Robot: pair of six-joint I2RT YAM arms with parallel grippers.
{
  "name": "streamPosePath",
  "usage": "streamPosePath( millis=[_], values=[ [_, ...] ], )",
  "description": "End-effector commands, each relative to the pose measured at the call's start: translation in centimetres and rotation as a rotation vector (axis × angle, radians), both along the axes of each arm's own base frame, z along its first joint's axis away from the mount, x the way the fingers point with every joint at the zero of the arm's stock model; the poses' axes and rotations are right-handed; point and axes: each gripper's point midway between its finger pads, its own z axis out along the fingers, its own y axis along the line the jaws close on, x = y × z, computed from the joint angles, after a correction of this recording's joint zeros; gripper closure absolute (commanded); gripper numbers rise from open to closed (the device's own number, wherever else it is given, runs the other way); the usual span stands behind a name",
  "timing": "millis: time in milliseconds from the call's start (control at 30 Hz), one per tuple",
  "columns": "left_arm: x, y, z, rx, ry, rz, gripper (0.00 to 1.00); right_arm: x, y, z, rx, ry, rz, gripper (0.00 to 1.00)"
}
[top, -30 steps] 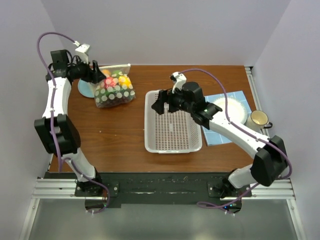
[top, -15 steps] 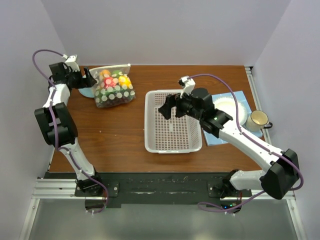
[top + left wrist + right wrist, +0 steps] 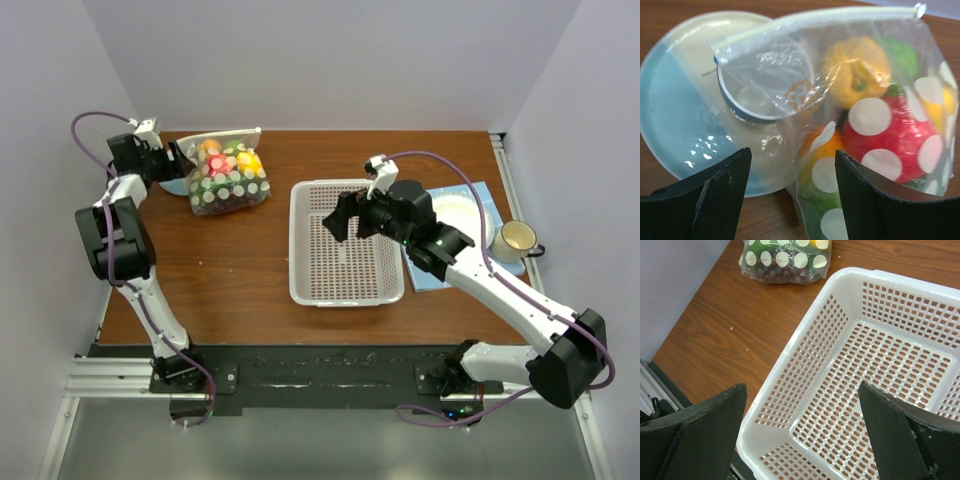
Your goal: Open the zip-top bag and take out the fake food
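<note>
The zip-top bag (image 3: pixel 229 178) lies at the table's back left, clear with pale dots, its zip strip (image 3: pixel 815 20) along the far edge. Inside it shows fake food: a yellow piece (image 3: pixel 855 70), a red one (image 3: pixel 890 135), an orange one (image 3: pixel 825 150) and green ones. My left gripper (image 3: pixel 178 160) sits at the bag's left side. It is open, and the bag's left edge (image 3: pixel 795 165) lies below and ahead of its fingers (image 3: pixel 792 155). My right gripper (image 3: pixel 340 222) hangs open over the basket, nothing between its fingers (image 3: pixel 802 386). The bag (image 3: pixel 785 260) shows far off in the right wrist view.
A white perforated basket (image 3: pixel 345 292) stands mid-table. A blue and cream plate (image 3: pixel 670 100) lies partly under the bag, with a small blue-rimmed cup (image 3: pixel 740 107) on it. At the right are a blue cloth with a white plate (image 3: pixel 465 215) and a mug (image 3: pixel 518 238).
My left gripper has come down at the bag's left side. My right arm has shifted right and a little nearer over the basket.
</note>
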Motion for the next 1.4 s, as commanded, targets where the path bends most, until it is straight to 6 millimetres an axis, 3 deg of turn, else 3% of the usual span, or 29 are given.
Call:
streamPosePath(
  millis=[0, 200, 500, 600, 633, 700, 800, 833, 900, 1000, 1033, 1167, 1367],
  values=[
    [1.6, 0.0, 0.3, -0.012, -0.048, -0.008, 0.27, -0.3, -0.4, 1.1, 0.02, -0.013, -0.017, 0.02],
    [1.6, -0.3, 0.0, -0.025, -0.056, -0.022, 0.35, -0.4, -0.4, 1.3, 0.026, -0.01, -0.021, 0.01],
    [2.4, -1.2, 1.3, -0.082, -0.11, -0.058, 0.48, -0.8, -0.3, 0.9, 0.026, 0.017, -0.009, 0.02],
    [2.2, -1.5, 1.2, -0.091, -0.111, -0.071, 0.68, -0.9, -0.5, 1.0, 0.025, 0.018, -0.016, 0.02],
    [2.0, -1.6, 1.3, -0.095, -0.115, -0.076, 0.82, -1.0, -0.6, 1.0, 0.024, 0.017, -0.015, 0.02],
    [1.8, -2.0, 1.7, -0.1, -0.12, -0.087, 0.99, -1.0, -0.6, 0.8, 0.021, 0.023, -0.016, 0.03],
    [1.0, -2.7, 2.6, -0.119, -0.128, -0.123, 1.0, -1.1, -0.5, 0.6, 0.024, 0.029, -0.012, 0.04],
    [0.7, -3.0, 3.8, -0.119, -0.146, -0.135, 1.0, -1.1, -0.4, 0.6, 0.026, 0.03, -0.009, 0.05],
    [-0.2, -4.0, 4.8, -0.144, -0.156, -0.18, 1.0, -1.0, -0.3, 0.7, 0.031, 0.026, -0.008, 0.05],
    [-2.5, -6.2, 8.2, -0.18, -0.189, -0.282, 1.0, -0.6, 0.0, 1.0, 0.033, 0.005, 0.001, 0.05],
    [-3.7, -7.0, 10.2, -0.172, -0.21, -0.315, 1.0, -0.4, 0.2, 1.0, 0.031, 0.001, 0.006, 0.05],
    [-8.3, -11.0, 13.8, -0.169, -0.222, -0.499, 1.0, 0.6, 1.9, 1.3, 0.041, -0.019, 0.056, 0.04],
    [-13.8, -15.0, 16.8, -0.148, -0.247, -0.673, 1.0, 2.0, 4.4, 1.6, 0.061, -0.04, 0.124, 0.01]
  ],
)
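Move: The zip-top bag's middle lies roughly 9 cm to the right of the left hand, about level with it in reach and some 4 cm lower; its left edge is right by the open fingers. The blue plate is about 3 cm left and 1 cm ahead, the grey mug on it 4 cm ahead and 1 cm left, and the white basket some 38 cm right and 20 cm back. From the right hand the bag is about 29 cm left, 11 cm ahead and 17 cm below. Down about 3 cm first, the left hand then eases up and slightly forward as its fingers close fully, pinching the film at the bag's left side. With that hold it sweeps up some 15 cm, right and back, off the plate and towards the basket, turning about 30 degrees clockwise. The open right hand moves a few centimetres left, down and forward late on. ##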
